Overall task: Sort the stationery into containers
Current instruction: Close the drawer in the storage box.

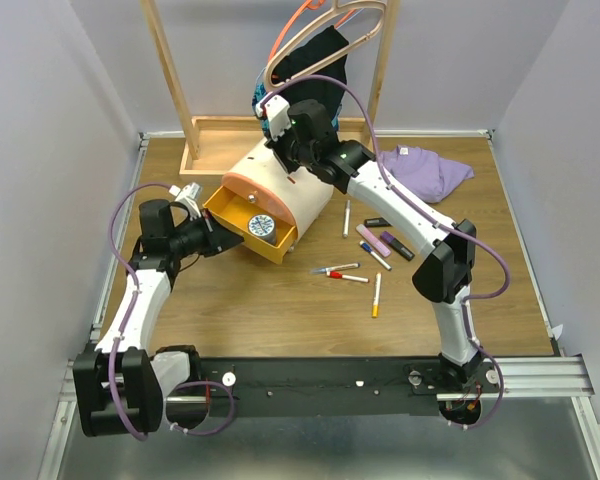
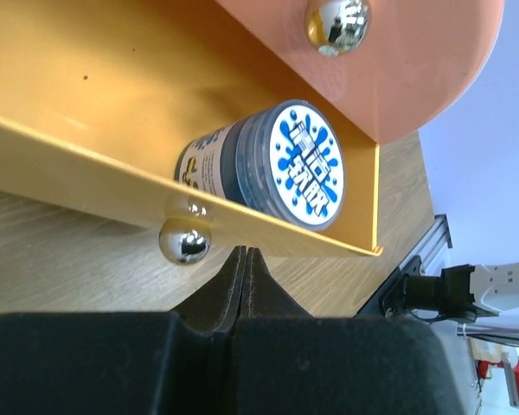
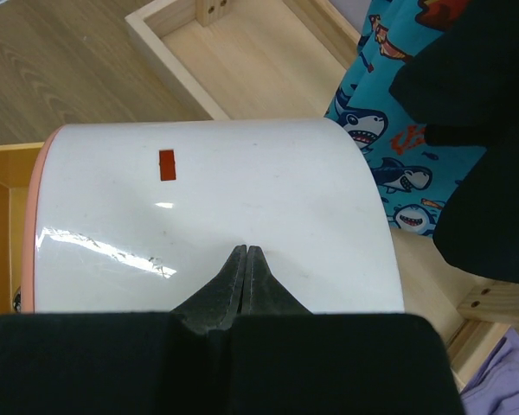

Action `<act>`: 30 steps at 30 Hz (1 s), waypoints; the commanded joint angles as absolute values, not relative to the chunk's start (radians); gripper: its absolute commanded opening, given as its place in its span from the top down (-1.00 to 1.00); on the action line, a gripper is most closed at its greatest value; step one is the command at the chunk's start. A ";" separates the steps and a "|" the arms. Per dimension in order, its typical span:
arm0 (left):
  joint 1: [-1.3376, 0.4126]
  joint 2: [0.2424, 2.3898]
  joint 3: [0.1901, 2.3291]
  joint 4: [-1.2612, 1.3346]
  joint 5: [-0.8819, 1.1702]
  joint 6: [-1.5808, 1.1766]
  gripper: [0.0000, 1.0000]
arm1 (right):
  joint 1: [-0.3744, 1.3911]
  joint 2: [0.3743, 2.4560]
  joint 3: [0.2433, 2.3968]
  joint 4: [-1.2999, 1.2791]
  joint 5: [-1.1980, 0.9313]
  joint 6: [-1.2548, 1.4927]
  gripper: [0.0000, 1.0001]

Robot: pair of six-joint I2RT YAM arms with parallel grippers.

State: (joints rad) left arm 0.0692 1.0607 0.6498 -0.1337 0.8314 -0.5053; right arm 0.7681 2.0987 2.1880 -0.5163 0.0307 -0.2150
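The cream drum-like chest (image 1: 290, 200) lies in the middle of the table with its yellow drawer (image 1: 242, 235) pulled out toward the left arm. A small tub with a blue-white lid lies inside that drawer (image 2: 95, 78). My left gripper (image 1: 218, 235) (image 2: 245, 252) is shut and empty, its tips just outside the drawer's front wall beside the chrome knob (image 2: 184, 242). The orange drawer front (image 2: 406, 60) shows above it. My right gripper (image 1: 292, 165) (image 3: 245, 251) is shut on nothing, its tips at the chest's rounded top (image 3: 216, 199). Several pens and markers (image 1: 365, 255) lie on the wood to the right of the chest.
A wooden rack base (image 1: 215, 150) (image 3: 233, 52) stands behind the chest, with hangers and dark and shark-print clothes (image 3: 389, 164) above it. A purple cloth (image 1: 425, 170) lies at the back right. Grey walls close in the table on the left and right.
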 commanded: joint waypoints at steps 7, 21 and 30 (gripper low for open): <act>0.038 1.160 0.739 -0.034 0.873 -0.531 1.00 | 0.769 2.144 2.166 -0.575 -0.034 -0.172 0.99; -0.024 1.311 0.845 -0.017 0.868 -0.517 1.00 | 0.770 2.181 2.168 -0.589 -0.052 -0.155 0.99; -0.038 1.381 0.903 -0.005 0.862 -0.525 1.00 | 0.769 2.184 2.158 -0.592 -0.055 -0.150 0.99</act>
State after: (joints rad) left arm -0.0273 1.3552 0.8558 -0.0460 0.8543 -0.5247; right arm 0.7643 2.1193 2.1872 -0.4732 -0.0250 -0.1715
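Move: The left hand's closed fingertips are already at the outer face of the open yellow drawer, its front's middle roughly 1 cm ahead and level with the hand point. The drawer knob is about 2 cm ahead and 2 cm left; the jar inside sits some 3 cm ahead and 4 cm right; the upper knob is about 8 cm ahead, 3 cm right and 5 cm higher. From the right hand, the drawer front lies about 14 cm back, 9 cm left and 11 cm below. With its fingers shut and set against the drawer front just to the right of the lower knob, the left hand pushes steadily forward and to the right, about 5 cm forward and 3 cm right, driving the yellow drawer in towards the storage box at nearly constant height and with hardly any wrist turn. The right hand keeps its closed fingertips on the curved white top of the box as a brace, easing only about 1 cm to its left. ##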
